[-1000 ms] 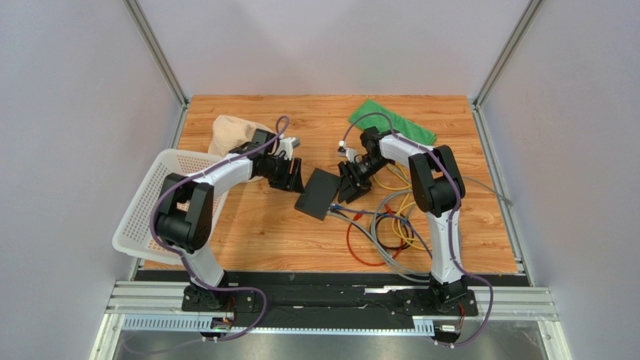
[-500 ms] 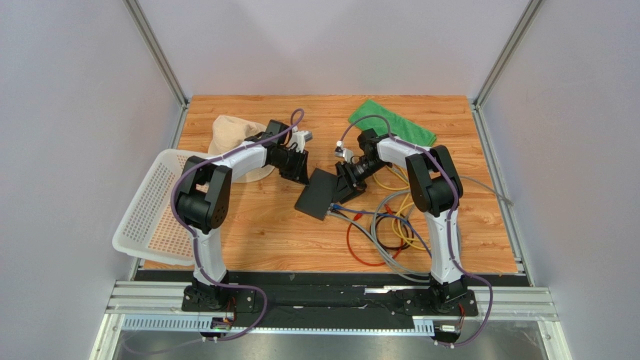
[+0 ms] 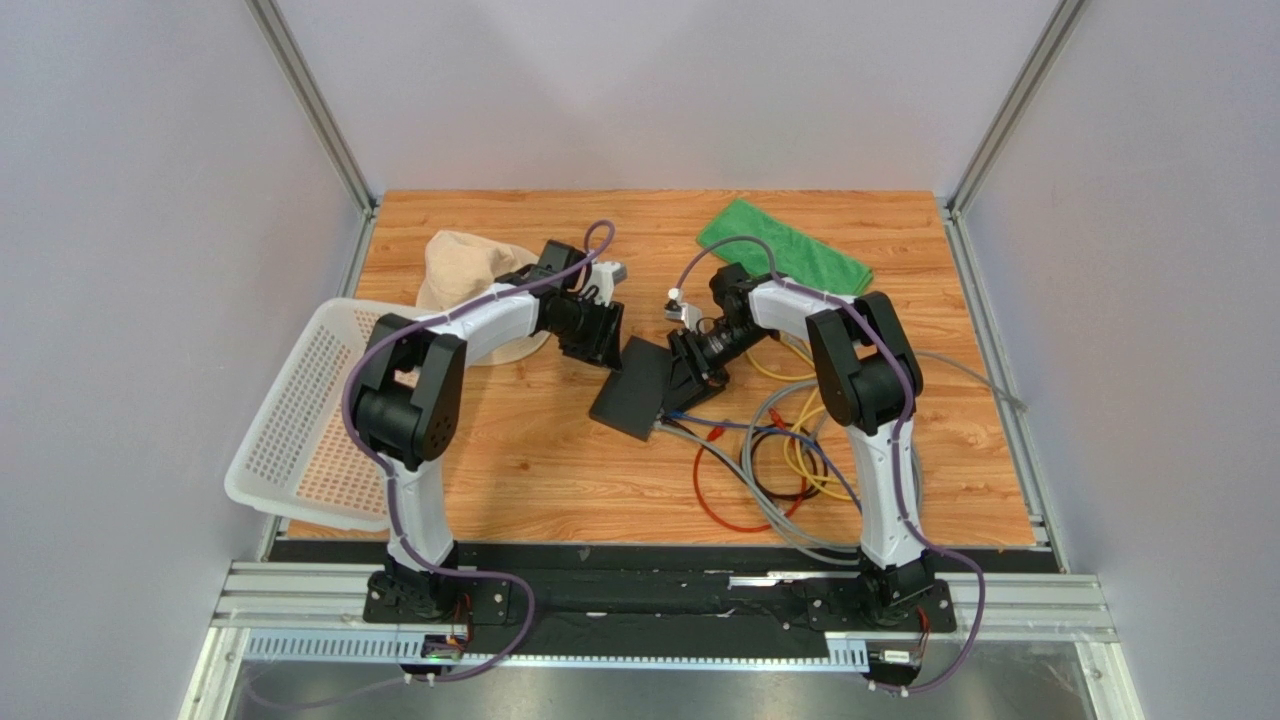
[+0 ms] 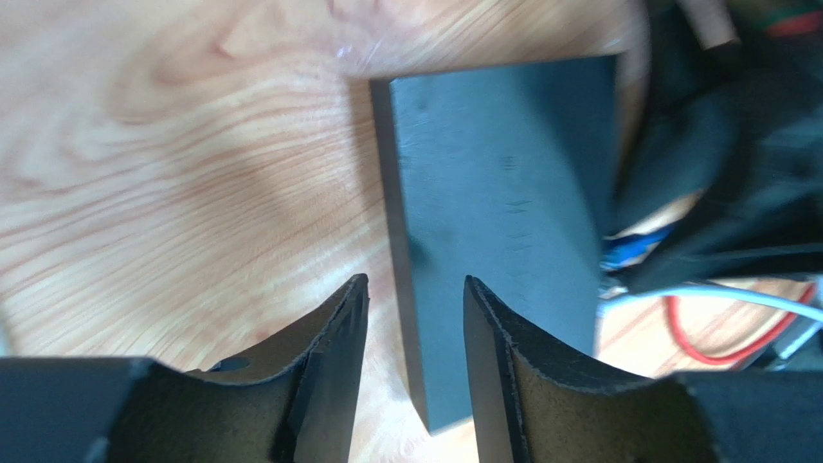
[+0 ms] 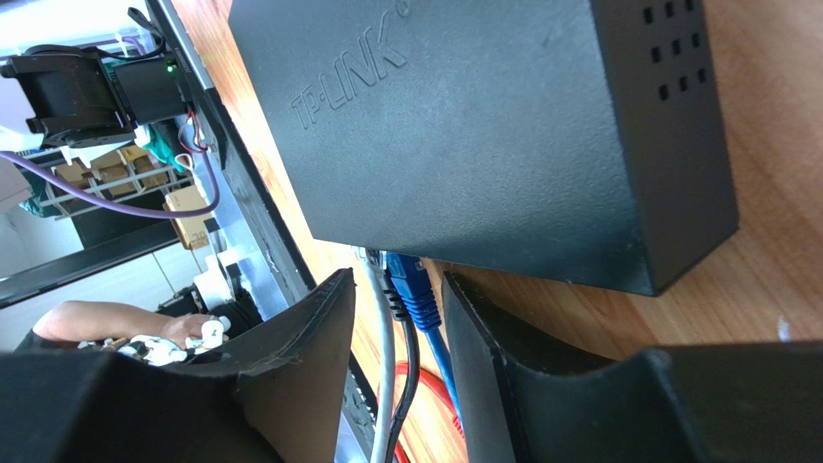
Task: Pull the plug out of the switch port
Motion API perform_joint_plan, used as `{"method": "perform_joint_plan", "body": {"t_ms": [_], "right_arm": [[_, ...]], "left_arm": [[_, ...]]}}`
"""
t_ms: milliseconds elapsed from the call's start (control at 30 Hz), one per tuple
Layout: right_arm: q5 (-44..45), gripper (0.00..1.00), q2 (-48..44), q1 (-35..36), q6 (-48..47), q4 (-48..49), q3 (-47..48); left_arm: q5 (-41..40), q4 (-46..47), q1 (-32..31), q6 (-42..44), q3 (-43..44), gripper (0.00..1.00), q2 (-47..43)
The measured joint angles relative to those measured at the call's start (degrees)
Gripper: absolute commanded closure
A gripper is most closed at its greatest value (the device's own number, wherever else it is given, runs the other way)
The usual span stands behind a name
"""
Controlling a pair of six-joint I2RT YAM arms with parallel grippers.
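Observation:
The switch (image 3: 634, 386) is a flat black box lying slanted on the wood table. It also shows in the left wrist view (image 4: 502, 183) and the right wrist view (image 5: 483, 125). A blue plug (image 5: 415, 294), a grey plug (image 5: 375, 275) and a black plug (image 5: 398, 301) sit side by side in its ports. My right gripper (image 3: 687, 371) is open, and its jaws (image 5: 396, 282) straddle these three plugs right at the ports. My left gripper (image 3: 604, 341) is open at the switch's far end, and its jaws (image 4: 413, 287) straddle the switch's long edge.
A tangle of red, yellow and grey cables (image 3: 766, 458) lies right of the switch. A green cloth (image 3: 784, 243) is at the back right. A beige cloth (image 3: 451, 270) and a white basket (image 3: 301, 413) are on the left, the basket overhanging the table's edge.
My left gripper has swung right and farther back to the switch's far end. My right gripper has edged a little toward the switch's port side. The switch has hardly moved.

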Motion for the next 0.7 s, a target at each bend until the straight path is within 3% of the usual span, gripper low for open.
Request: {"method": "perform_joint_plan", "body": {"t_ms": [67, 133, 167, 300, 700], "right_arm": [[0.15, 0.53, 0.0, 0.0, 0.2, 0.07, 0.0], [0.24, 0.53, 0.0, 0.0, 0.35, 0.09, 0.0], [0.33, 0.54, 0.02, 0.0, 0.39, 0.09, 0.0], [0.57, 0.54, 0.07, 0.02, 0.81, 0.11, 0.02], [1.77, 0.58, 1.07, 0.24, 2.58, -1.29, 1.57]], "left_arm": [[-0.22, 0.04, 0.0, -0.31, -0.07, 0.64, -2.6], [0.52, 0.59, 0.0, -0.57, -0.22, 0.92, -5.44], [1.29, 1.31, 0.0, -0.72, -0.55, 1.0, -6.82], [3.96, 3.3, -0.26, -0.44, -1.97, 1.0, -8.17], [7.56, 4.79, -1.2, -0.66, -1.99, 1.0, 1.18]]}}
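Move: From the left hand, open over the switch's edge, the switch's middle lies about 3 cm back, 3 cm to the right and 3 cm down; the blue plug in its port is some 7 cm back, 7 cm right and 4 cm down. From the right hand the blue plug is barely 1 cm back, 1 cm left and 1 cm below, between the open fingertips. The grey plug sits about 2 cm back and 2 cm left of that hand. The left hand rises about 6 cm, shuts its fingers, then drops 6 cm rightward onto the switch's top. ##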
